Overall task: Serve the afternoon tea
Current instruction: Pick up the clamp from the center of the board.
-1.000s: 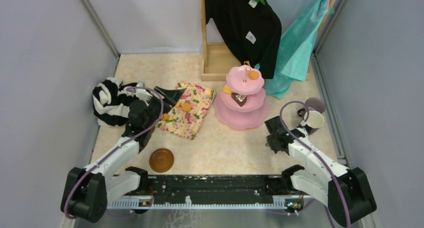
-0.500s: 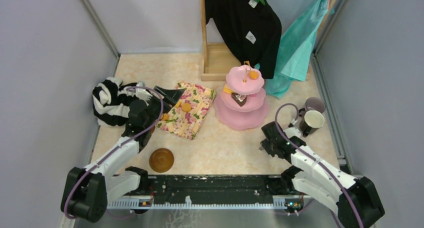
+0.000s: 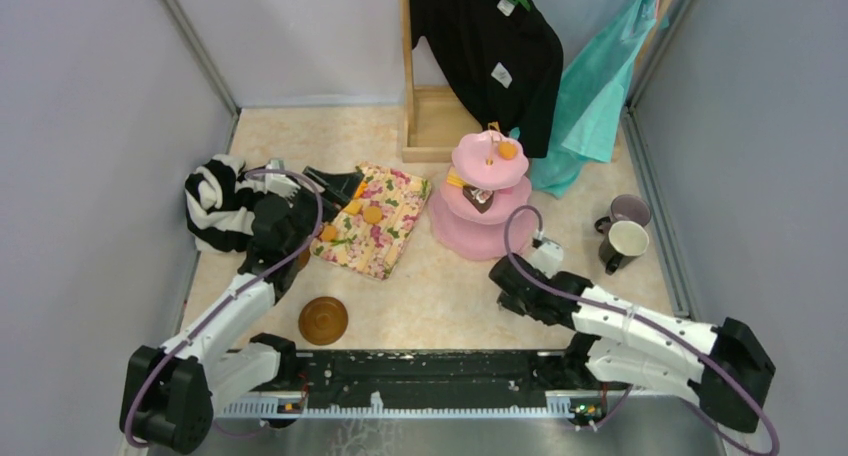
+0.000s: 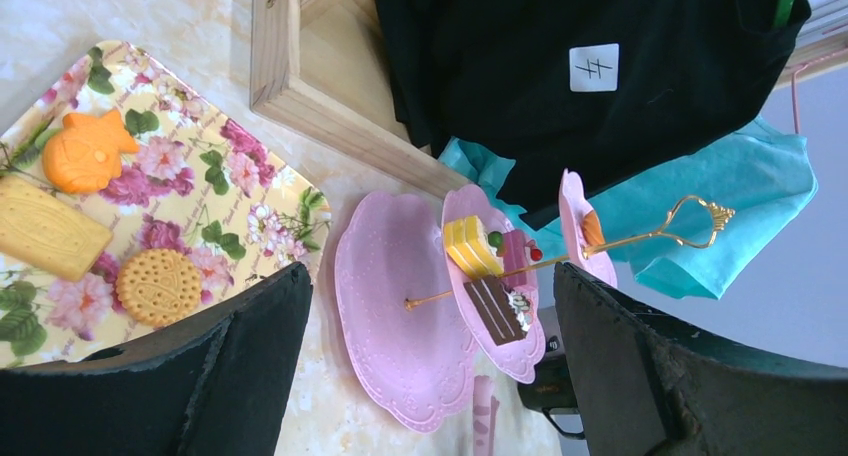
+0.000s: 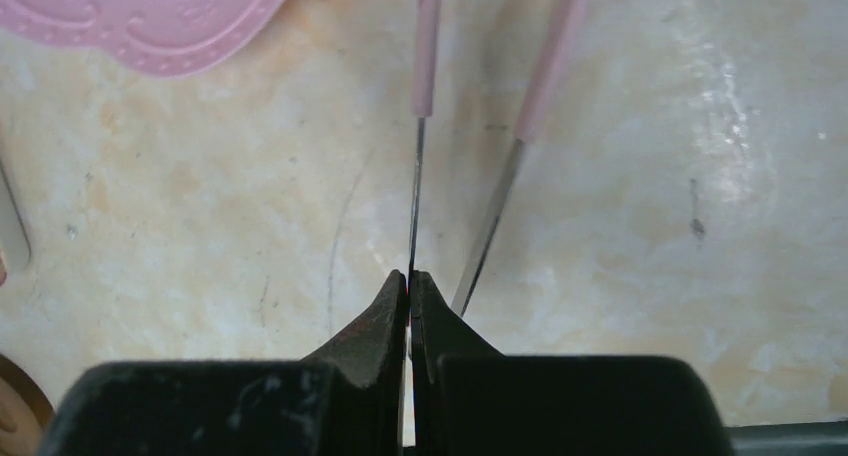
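Note:
The pink three-tier cake stand (image 3: 483, 226) stands mid-table, with a yellow cake (image 4: 470, 246) and a brown cake (image 4: 492, 311) on its middle tier. Four orange and tan pastries, among them a fish-shaped one (image 4: 88, 151) and a round biscuit (image 4: 158, 286), lie on the floral-print cloth (image 3: 385, 238). My left gripper (image 3: 325, 191) hangs open over the cloth's left edge, its jaws wide and empty (image 4: 430, 276). My right gripper (image 3: 505, 276) is low in front of the stand, shut (image 5: 411, 276) on a thin pink-handled utensil (image 5: 427, 46). A lilac mug (image 3: 630, 210) and a cream mug (image 3: 626, 241) stand at the right. One brown saucer (image 3: 323, 320) lies near the front.
A black-and-white striped garment (image 3: 218, 201) is heaped at the left wall. A wooden rack (image 3: 432, 116) at the back carries a black shirt (image 3: 495, 46) and a teal cloth (image 3: 600, 86). Grey walls close in both sides.
My right arm has swung left, away from the mugs to the front of the cake stand, still shut. My left gripper has shifted slightly back over the cloth's edge.

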`<state>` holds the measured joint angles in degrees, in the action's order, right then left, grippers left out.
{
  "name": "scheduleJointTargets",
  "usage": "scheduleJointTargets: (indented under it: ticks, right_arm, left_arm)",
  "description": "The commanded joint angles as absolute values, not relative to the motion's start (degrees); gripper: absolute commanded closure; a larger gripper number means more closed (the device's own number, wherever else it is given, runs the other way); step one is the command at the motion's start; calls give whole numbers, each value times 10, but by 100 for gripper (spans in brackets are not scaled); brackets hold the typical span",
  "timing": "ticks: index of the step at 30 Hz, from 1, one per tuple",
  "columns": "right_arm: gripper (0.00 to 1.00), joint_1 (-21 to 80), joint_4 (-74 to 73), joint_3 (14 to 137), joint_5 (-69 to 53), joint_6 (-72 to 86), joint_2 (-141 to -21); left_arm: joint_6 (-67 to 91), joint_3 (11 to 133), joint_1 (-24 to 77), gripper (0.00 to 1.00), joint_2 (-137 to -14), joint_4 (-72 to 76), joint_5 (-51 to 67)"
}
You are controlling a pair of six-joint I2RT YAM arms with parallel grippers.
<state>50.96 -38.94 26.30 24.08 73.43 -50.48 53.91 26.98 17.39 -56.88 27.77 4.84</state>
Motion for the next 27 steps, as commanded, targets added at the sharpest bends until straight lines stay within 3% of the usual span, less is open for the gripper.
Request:
scheduleJointTargets:
  ticks: [1,10,20,27]
  right_arm:
    - [100,580,-379,331,291,692,-558]
    - [100,691,-387,420,310,651,-695]
    - [100,752,-428,431,326,707,-703]
    - [100,798,-424,478,317,663,-752]
  left_arm:
    - [521,301,177,5,-554,263,36]
    - [513,316,178,4,-535,243,28]
    - [524,317,178,4,-532,249,46]
    - [520,317,178,4,-508,234,38]
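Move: The clamp is already in the right hand, held near its metal end, its pink handles reaching some 10 cm ahead of the fingers, about level with them. The stand's bottom plate is centred roughly 14 cm ahead and 7 cm left of that hand; the flowered board lies about 15 cm ahead and 29 cm left, the near saucer 40 cm left and 5 cm back. From the left hand the board is almost straight below, about 23 cm down and 4 cm right. Leftward and back goes the right hand, sweeping about 9 cm left across the front of the tiered stand and drawing some 5 cm back to the table's near edge, while turning counter-clockwise nearly 30 degrees. Its shut fingers keep the clamp, whose handles push sideways on the bottom plate's rim. The open left hand rises about 3 cm by the board. ##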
